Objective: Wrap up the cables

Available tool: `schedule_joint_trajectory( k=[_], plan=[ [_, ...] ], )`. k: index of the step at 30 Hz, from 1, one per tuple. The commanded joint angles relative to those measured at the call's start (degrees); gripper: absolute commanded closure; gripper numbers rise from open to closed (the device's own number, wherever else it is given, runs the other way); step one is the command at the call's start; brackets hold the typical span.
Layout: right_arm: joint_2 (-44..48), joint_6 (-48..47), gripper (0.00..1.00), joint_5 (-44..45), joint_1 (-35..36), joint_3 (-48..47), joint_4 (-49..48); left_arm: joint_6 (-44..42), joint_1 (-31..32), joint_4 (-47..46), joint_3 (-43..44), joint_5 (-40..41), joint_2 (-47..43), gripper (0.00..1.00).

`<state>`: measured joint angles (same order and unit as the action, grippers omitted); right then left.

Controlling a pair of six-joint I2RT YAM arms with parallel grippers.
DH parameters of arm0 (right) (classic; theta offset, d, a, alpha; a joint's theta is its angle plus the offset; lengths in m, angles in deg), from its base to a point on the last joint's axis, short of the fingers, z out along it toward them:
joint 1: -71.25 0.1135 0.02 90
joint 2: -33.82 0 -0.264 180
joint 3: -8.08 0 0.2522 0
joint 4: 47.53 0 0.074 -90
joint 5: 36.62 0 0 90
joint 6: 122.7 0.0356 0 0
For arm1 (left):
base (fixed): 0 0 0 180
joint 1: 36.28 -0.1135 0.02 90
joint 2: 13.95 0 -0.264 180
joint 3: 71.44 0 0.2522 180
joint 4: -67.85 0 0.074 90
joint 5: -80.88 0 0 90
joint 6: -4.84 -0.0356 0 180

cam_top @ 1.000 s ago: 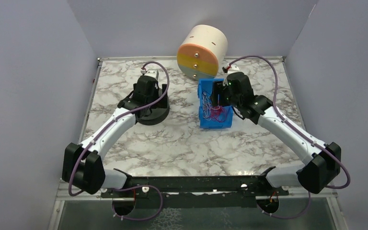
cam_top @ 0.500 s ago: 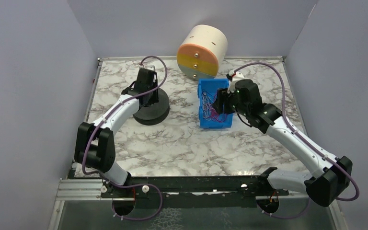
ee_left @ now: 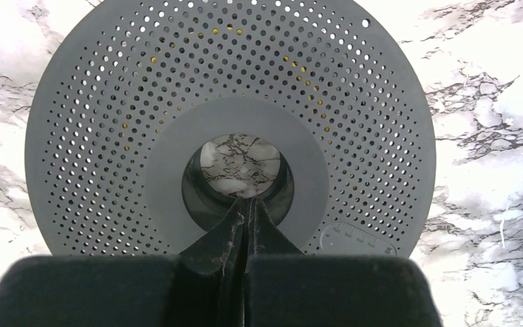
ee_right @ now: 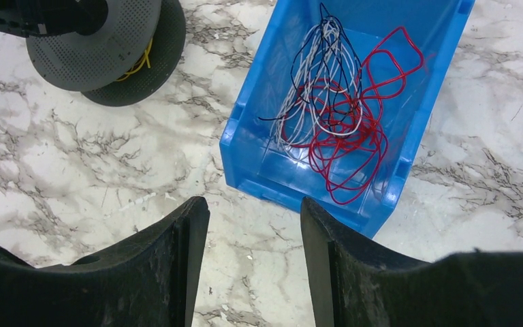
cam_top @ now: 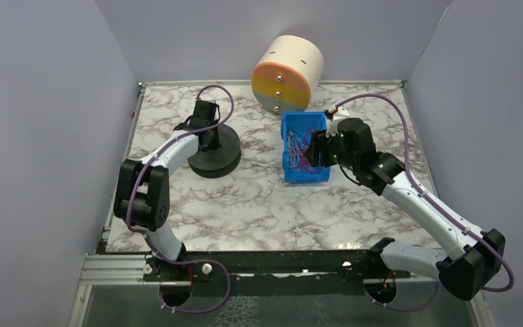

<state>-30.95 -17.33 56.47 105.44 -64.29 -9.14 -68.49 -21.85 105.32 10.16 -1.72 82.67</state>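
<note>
The cables (ee_right: 340, 116) are a tangle of thin red, white and dark wires lying in a blue bin (ee_right: 259, 167); from above the cables (cam_top: 300, 155) show inside that bin (cam_top: 305, 174). My right gripper (ee_right: 254, 204) is open over the marble just short of the bin's near wall, with nothing between its fingers. A dark grey perforated spool (ee_left: 231, 88) stands to the left, with a little yellow wire (ee_right: 143, 60) between its discs. My left gripper (ee_left: 248, 203) is shut and holds nothing, its tips at the near edge of the spool's centre hole.
A peach, yellow and grey cylinder (cam_top: 287, 73) lies on its side against the back wall, behind the bin. From above, the spool (cam_top: 219, 155) and left gripper (cam_top: 210, 135) sit mid-left and the right gripper (cam_top: 314, 146) hangs at the bin's right side. Grey walls enclose the table.
My left gripper has closed from open while its arm drew in over the spool. My right arm has shifted slightly back, staying by the bin.
</note>
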Motion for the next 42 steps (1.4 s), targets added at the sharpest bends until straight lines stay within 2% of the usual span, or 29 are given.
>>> schedule_joint_trajectory(
  k=[1, 16, 23, 30, 42],
  plan=[
    [1.5, -0.4, 0.43, -1.7, 0.3, 0.8, -0.5, -1.1, -0.5, -0.2, 2.3, -3.0, 2.1, 1.0],
    [2.6, -0.5, 0.43, -1.8, 0.3, 0.9, 1.1, -3.9, 0.5, 1.1, 0.3, -9.5, 1.8, 1.0],
    [2.7, -0.7, 0.43, -0.9, 0.3, 0.1, 2.9, -6.5, 6.5, 3.0, -0.2, -9.5, 1.3, 1.0],
    [2.7, -0.5, 0.43, -0.6, 0.3, -0.5, 4.6, -6.9, 11.7, 3.5, 0.3, -12.9, 2.6, 1.0],
    [1.5, -0.1, 0.43, 2.5, 0.3, -0.1, 5.4, -6.6, 18.4, 4.4, -0.1, -11.4, 1.3, 1.0]
  ],
)
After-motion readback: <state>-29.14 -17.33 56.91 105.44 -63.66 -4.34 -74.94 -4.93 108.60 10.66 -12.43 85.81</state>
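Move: The grey cable spool lies flat right under the left hand's shut fingertips, its middle about 1 cm ahead and some 5 cm below them, so they stand at its hub hole. The blue bin with the loose cables is roughly 35 cm to the right, level with it in reach; the striped drum stands some 22 cm farther out and 27 cm right. From the right hand the spool is about 12 cm ahead, 32 cm left and 18 cm down. The spool is dragged by its hub: the left hand, fingers kept shut as a peg, first sinks about 2 cm into the hole, then bears on the hub's inner wall and sweeps right towards the blue bin, some 13 cm, while drawing about 7 cm back. The wrist turns nearly 30 degrees clockwise on the way. ##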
